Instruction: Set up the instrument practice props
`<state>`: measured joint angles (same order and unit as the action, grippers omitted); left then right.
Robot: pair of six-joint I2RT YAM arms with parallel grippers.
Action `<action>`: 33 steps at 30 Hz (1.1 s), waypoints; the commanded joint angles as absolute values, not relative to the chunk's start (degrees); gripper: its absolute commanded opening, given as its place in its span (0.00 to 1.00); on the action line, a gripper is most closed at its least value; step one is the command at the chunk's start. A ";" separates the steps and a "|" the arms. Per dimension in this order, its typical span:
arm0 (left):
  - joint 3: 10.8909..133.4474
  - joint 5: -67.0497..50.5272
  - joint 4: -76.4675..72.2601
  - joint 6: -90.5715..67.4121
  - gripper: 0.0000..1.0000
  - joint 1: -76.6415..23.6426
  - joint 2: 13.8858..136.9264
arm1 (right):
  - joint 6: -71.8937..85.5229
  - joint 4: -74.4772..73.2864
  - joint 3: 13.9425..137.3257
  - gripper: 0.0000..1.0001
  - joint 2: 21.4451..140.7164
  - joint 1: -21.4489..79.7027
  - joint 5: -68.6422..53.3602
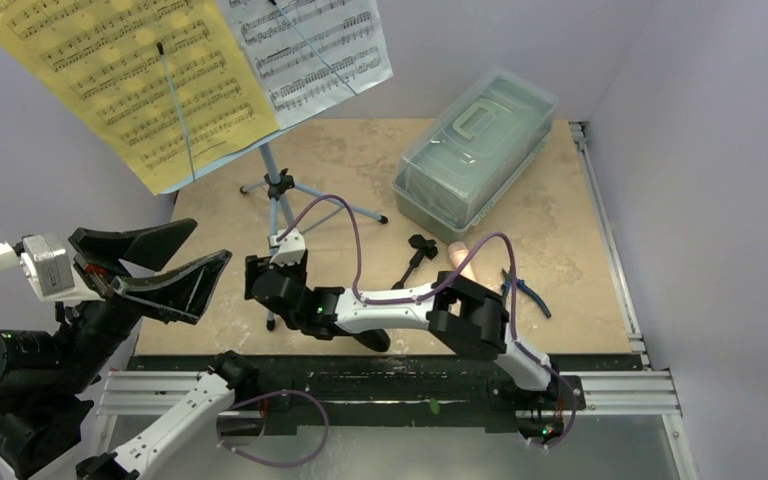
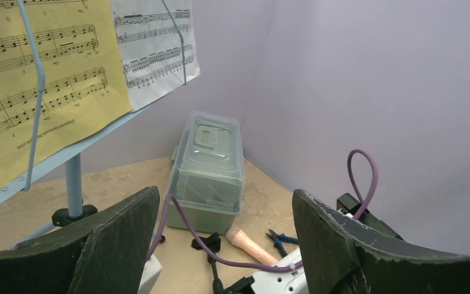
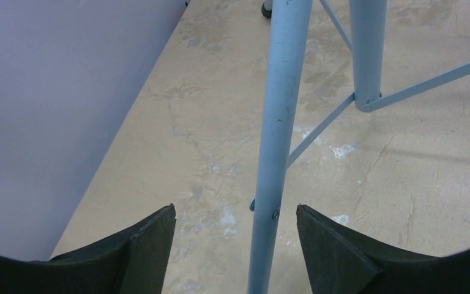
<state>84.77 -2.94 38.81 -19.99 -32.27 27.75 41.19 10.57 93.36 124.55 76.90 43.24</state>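
The light blue music stand (image 1: 276,170) stands at the back left on its tripod, holding a yellow sheet (image 1: 110,80) and a white sheet (image 1: 310,45). My right gripper (image 3: 235,208) is open, low down, with one tripod leg (image 3: 275,122) between its fingers and gaps on both sides. My left gripper (image 1: 210,243) hangs raised at the left, open and empty. The black mic stand (image 1: 412,262) lies flat on the table. The peach-pink microphone (image 1: 460,258) lies beside it, and both show in the left wrist view, the mic stand (image 2: 211,245) and the microphone (image 2: 254,245).
A clear lidded box (image 1: 475,145) sits at the back right. Blue-handled pliers (image 1: 522,290) lie right of the microphone. Walls close in the table on the left, back and right. My right arm stretches across the near middle of the table.
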 commanded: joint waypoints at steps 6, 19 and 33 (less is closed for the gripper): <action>90.38 -7.24 43.56 -17.89 0.79 -32.34 28.46 | 40.38 9.67 101.74 0.64 129.73 76.16 52.39; 91.49 -5.08 44.51 -14.95 0.79 -32.34 27.86 | 34.15 15.69 102.00 0.40 132.26 73.89 51.26; 89.10 -5.46 41.91 -15.82 0.78 -32.32 28.56 | 26.55 22.68 100.62 0.28 133.94 70.84 48.66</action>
<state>90.00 -5.56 44.21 -15.62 -32.27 27.73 29.89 18.04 100.47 133.03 73.21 49.52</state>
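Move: Roughly 7 cm straight ahead of the open right hand, at about its own height, is the grip spot on the music stand's near leg. The leg's foot is down on the table, some 9 cm back, 4 cm left and 14 cm lower than the hand; the centre post's lower end is about 14 cm ahead, 2 cm right and 9 cm below. The black mic stand lies some 24 cm right, 2 cm back. From the left hand, the grip spot is about 21 cm ahead, 5 cm right, 37 cm below. Reaching forward about 6 cm towards the near leg of the music stand, the right hand first dips some 2 cm, then regains half of it, while its fingertips tilt up and swing clockwise by under 10 degrees each. Its fingers close from wide to about a third open, bringing the pads in on both sides of the leg and apparently just starting to touch it. The empty left hand eases back 2 to 3 cm, still wide open. ##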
